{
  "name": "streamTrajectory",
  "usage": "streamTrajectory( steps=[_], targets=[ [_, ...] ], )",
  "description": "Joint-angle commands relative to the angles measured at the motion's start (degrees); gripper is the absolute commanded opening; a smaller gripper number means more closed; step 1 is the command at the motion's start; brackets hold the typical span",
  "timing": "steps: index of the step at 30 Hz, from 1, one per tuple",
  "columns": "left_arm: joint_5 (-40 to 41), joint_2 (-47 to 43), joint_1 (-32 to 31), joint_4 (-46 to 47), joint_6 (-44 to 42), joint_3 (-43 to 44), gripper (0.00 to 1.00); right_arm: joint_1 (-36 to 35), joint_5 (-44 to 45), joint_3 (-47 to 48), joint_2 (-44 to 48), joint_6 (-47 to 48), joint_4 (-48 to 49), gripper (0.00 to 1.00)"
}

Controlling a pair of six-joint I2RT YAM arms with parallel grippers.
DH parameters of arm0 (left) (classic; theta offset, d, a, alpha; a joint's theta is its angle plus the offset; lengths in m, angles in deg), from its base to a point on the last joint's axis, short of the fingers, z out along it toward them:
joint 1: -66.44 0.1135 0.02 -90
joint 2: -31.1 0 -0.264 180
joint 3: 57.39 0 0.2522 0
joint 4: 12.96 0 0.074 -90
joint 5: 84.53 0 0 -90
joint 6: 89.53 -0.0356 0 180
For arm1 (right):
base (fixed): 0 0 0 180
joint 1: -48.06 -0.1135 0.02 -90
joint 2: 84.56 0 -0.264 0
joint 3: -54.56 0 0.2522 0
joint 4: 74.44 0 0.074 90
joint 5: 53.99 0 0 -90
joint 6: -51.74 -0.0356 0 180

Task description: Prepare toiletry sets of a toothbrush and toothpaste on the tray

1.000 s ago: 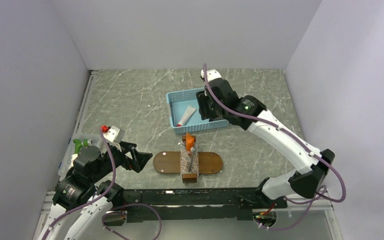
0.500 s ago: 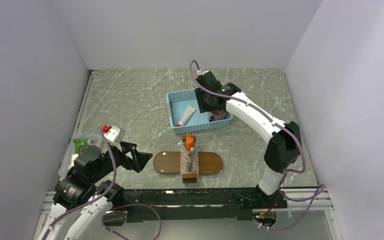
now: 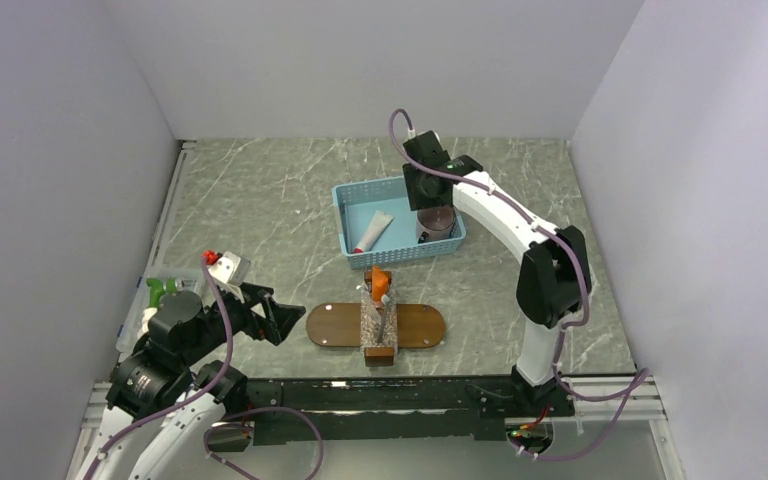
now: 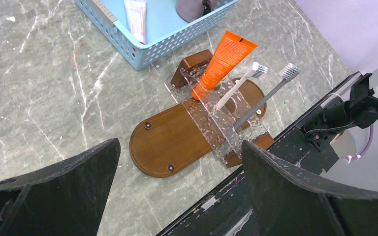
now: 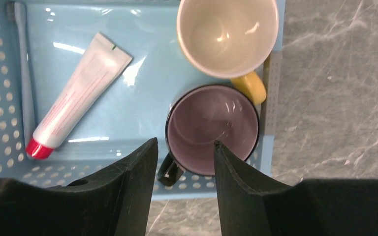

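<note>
The dark-brown oval tray lies near the table's front edge. A clear holder stands across it. In the holder are the orange toothpaste, a white toothbrush and a grey toothbrush. My left gripper hangs open just left of the tray, holding nothing. My right gripper hovers over the blue basket, jaws partly open and empty, above a dark mug.
The basket also holds a white tube with a red cap, a pale blue toothbrush along one wall, and a cream mug with a yellow handle. A green bottle stands at the left edge.
My right arm has swung its elbow in from the right, and its gripper has shifted over the mugs in the basket. The left arm and the tray have not moved.
</note>
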Motion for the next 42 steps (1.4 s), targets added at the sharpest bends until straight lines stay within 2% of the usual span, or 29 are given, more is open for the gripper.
streamTrajectory(
  steps=[1, 13, 27, 31, 34, 39, 42],
  targets=[
    [0.25, 0.70, 0.03, 2.06, 0.66, -0.27, 0.99, 0.96, 0.43, 6.00, -3.83, 2.63, 2.69, 0.48],
    [0.63, 0.53, 0.01, 1.90, 0.75, -0.27, 0.99, 2.59, 0.26, 14.92, -13.92, 7.06, 4.25, 0.47],
    [1.11, 0.79, 0.04, 1.78, 0.88, -0.27, 0.99, 3.73, -1.05, 21.21, -20.16, 8.43, 3.26, 0.47],
    [1.15, 0.79, 0.05, 1.79, 0.91, -0.27, 0.99, 4.10, -1.59, 22.89, -22.02, 8.67, 2.12, 0.41],
    [1.13, 0.71, 0.03, 1.80, 0.93, -0.27, 0.99, 4.27, -2.03, 23.50, -22.53, 9.02, 1.97, 0.32],
    [1.21, 0.70, 0.04, 1.77, 0.88, -0.27, 0.99, 4.54, -2.45, 25.96, -24.11, 10.27, 0.27, 0.27],
    [1.26, 0.76, -0.02, 1.80, 0.95, -0.27, 0.99, 4.73, -2.67, 26.79, -24.62, 10.81, -0.10, 0.17]
  ],
)
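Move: The yellow mug, standing in the far right corner of the blue basket, has its middle some 10 cm ahead of the right hand, 3 cm to its right and 8 cm below. The brown mug is about 8 cm nearer than the yellow one, 1 cm farther right; the white toothpaste tube lies about 2 cm ahead of the hand, 9 cm left and 11 cm down. From the left hand the yellow mug is roughly 33 cm ahead, 30 cm right and 16 cm below. The right fingers come to straddle the left wall of the yellow mug at its rim, one on the inside and one on the outside, and narrow on it from half open to about a fifth. To get there the hand travels about 10 cm forward over the brown mug while sinking some 5 cm, its attitude nearly unchanged; the closing comes only at the end as the hand slows. ##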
